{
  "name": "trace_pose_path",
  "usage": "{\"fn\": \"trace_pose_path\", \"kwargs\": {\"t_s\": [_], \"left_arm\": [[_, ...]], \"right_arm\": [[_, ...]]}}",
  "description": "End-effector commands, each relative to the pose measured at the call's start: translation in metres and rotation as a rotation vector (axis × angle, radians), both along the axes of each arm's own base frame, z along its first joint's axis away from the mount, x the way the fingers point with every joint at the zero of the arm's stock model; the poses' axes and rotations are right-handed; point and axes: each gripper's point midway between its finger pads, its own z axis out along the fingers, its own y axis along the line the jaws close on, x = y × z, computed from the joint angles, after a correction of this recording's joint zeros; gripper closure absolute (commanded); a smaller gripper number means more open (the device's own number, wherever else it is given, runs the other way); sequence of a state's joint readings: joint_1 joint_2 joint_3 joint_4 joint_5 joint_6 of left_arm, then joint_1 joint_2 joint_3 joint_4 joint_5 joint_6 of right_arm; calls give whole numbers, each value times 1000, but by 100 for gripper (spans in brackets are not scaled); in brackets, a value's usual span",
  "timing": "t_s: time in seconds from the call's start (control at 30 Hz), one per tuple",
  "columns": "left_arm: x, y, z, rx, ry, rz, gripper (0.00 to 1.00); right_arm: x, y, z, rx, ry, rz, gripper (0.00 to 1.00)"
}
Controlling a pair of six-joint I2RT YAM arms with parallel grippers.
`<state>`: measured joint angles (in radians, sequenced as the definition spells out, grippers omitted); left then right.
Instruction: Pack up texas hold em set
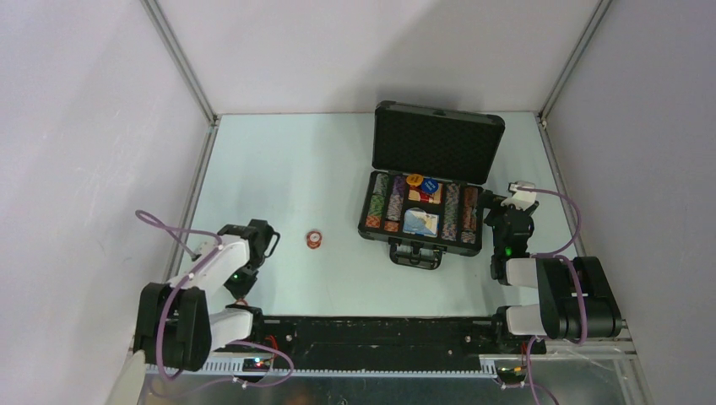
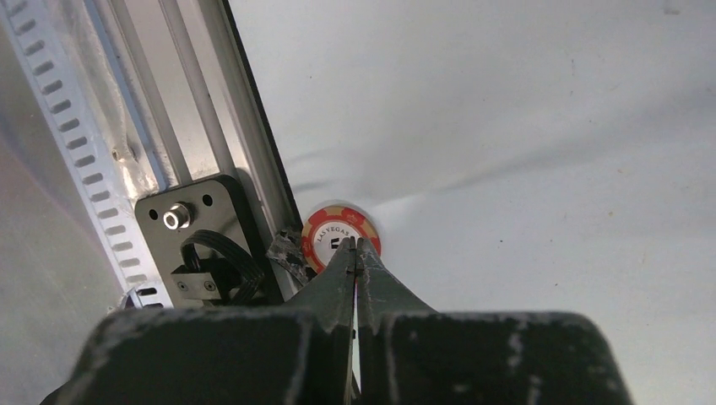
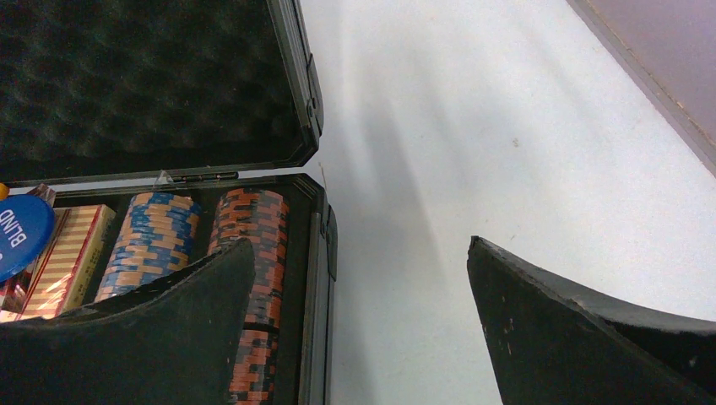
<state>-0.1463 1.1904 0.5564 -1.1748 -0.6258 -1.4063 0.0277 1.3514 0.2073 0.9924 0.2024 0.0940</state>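
The black case (image 1: 436, 246) of the texas hold em set lies open at centre right, its foam-lined lid (image 1: 439, 139) standing up. Multicoloured chip rows (image 1: 452, 211) fill it. A small red-white chip (image 1: 314, 240) sits on the table left of the case. In the left wrist view another red-white chip (image 2: 338, 229) lies flat beside the near rail. My left gripper (image 2: 355, 245) is shut, its tips over that chip's edge with nothing between them. My right gripper (image 3: 359, 243) is open beside the case's right wall (image 3: 317, 278), holding nothing. No black triangular marker shows.
A metal rail with a black bracket (image 2: 203, 245) runs along the near edge, right next to the left fingertips. Inside the case are a striped red-white card box (image 3: 67, 257) and a blue disc (image 3: 21, 232). White walls enclose the table.
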Motion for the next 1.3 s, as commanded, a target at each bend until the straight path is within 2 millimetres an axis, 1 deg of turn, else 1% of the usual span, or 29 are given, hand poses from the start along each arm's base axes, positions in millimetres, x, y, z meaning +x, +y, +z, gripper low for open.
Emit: {"fn": "trace_pose_path", "kwargs": {"t_s": [0.0, 0.2, 0.3, 0.4, 0.43, 0.5, 0.6, 0.67, 0.7, 0.73, 0.77, 0.8, 0.83, 0.87, 0.9, 0.93, 0.97, 1.0, 1.03, 1.1, 1.2, 1.27], "left_arm": [[3, 6, 3, 39, -72, 7, 100], [1, 6, 2, 36, -109, 20, 100], [4, 5, 3, 33, -119, 25, 100], [23, 5, 22, 43, -144, -21, 100], [33, 5, 32, 45, -171, -30, 100], [41, 6, 44, 56, -196, -44, 100], [48, 6, 53, 58, -228, -34, 100], [63, 4, 64, 63, -261, -51, 98], [79, 2, 78, 74, -290, -77, 97], [87, -1, 86, 78, -287, -121, 93], [105, -3, 103, 92, -317, -142, 91], [114, -7, 113, 97, -313, -189, 85], [132, -11, 132, 103, -355, -205, 81], [139, -16, 138, 105, -351, -246, 70], [153, -21, 152, 112, -381, -265, 61], [159, -27, 159, 117, -383, -307, 42], [168, -30, 171, 131, -401, -332, 28], [173, -36, 180, 131, -424, -353, 22], [174, -37, 183, 132, -430, -365, 12], [172, -41, 190, 122, -467, -372, 2], [165, -52, 206, 118, -561, -397, 1], [164, -59, 213, 105, -606, -414, 0]], "right_arm": [[7, -4, 12, -14, -34, -12, 1], [7, -3, 12, -14, -34, -11, 1], [7, -4, 11, -13, -34, -12, 0], [7, -4, 12, -13, -34, -11, 1], [7, -4, 11, -14, -34, -12, 1], [7, -4, 11, -14, -33, -12, 0], [7, -4, 11, -14, -33, -12, 1], [7, -4, 11, -13, -32, -12, 1], [7, -4, 11, -13, -33, -12, 1], [7, -4, 11, -14, -33, -12, 1], [7, -3, 11, -15, -32, -11, 1], [7, -4, 11, -15, -32, -11, 1], [7, -4, 11, -15, -31, -12, 1], [7, -4, 11, -14, -32, -12, 0], [7, -4, 11, -14, -32, -12, 0], [7, -4, 12, -13, -35, -12, 0], [7, -4, 11, -13, -33, -12, 1], [7, -4, 11, -13, -31, -11, 0], [7, -4, 11, -14, -31, -11, 1], [7, -3, 11, -13, -32, -11, 1], [7, -4, 11, -13, -32, -12, 1], [7, -4, 11, -12, -32, -11, 1]]}}
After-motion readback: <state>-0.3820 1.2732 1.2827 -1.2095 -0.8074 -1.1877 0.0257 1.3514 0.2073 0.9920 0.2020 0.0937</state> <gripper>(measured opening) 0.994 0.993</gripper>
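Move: My left hand, empty and shut, has its fingertips right at the chip on the table's near edge, whose middle lies roughly 2 cm back, 1 cm to the left and 2 cm below. The small chip stack is about 16 cm ahead, 19 cm to the right and 2 cm below; the open case is some 23 cm ahead and 48 cm to the right, about level in height. From my resting right hand, that stack lies about 50 cm left, 10 cm back and 8 cm below. With my left hand I leave the edge chip without gripping it. After barely shifting at first, I lift and reach forward together, about 18 cm each way, veering some 6 cm right. On the way I swing the fingertips forward and turn the hand clockwise, some 30 degrees of tilt, and in the later half open the shut fingers wide, high over the bare table to the left of the stack. ##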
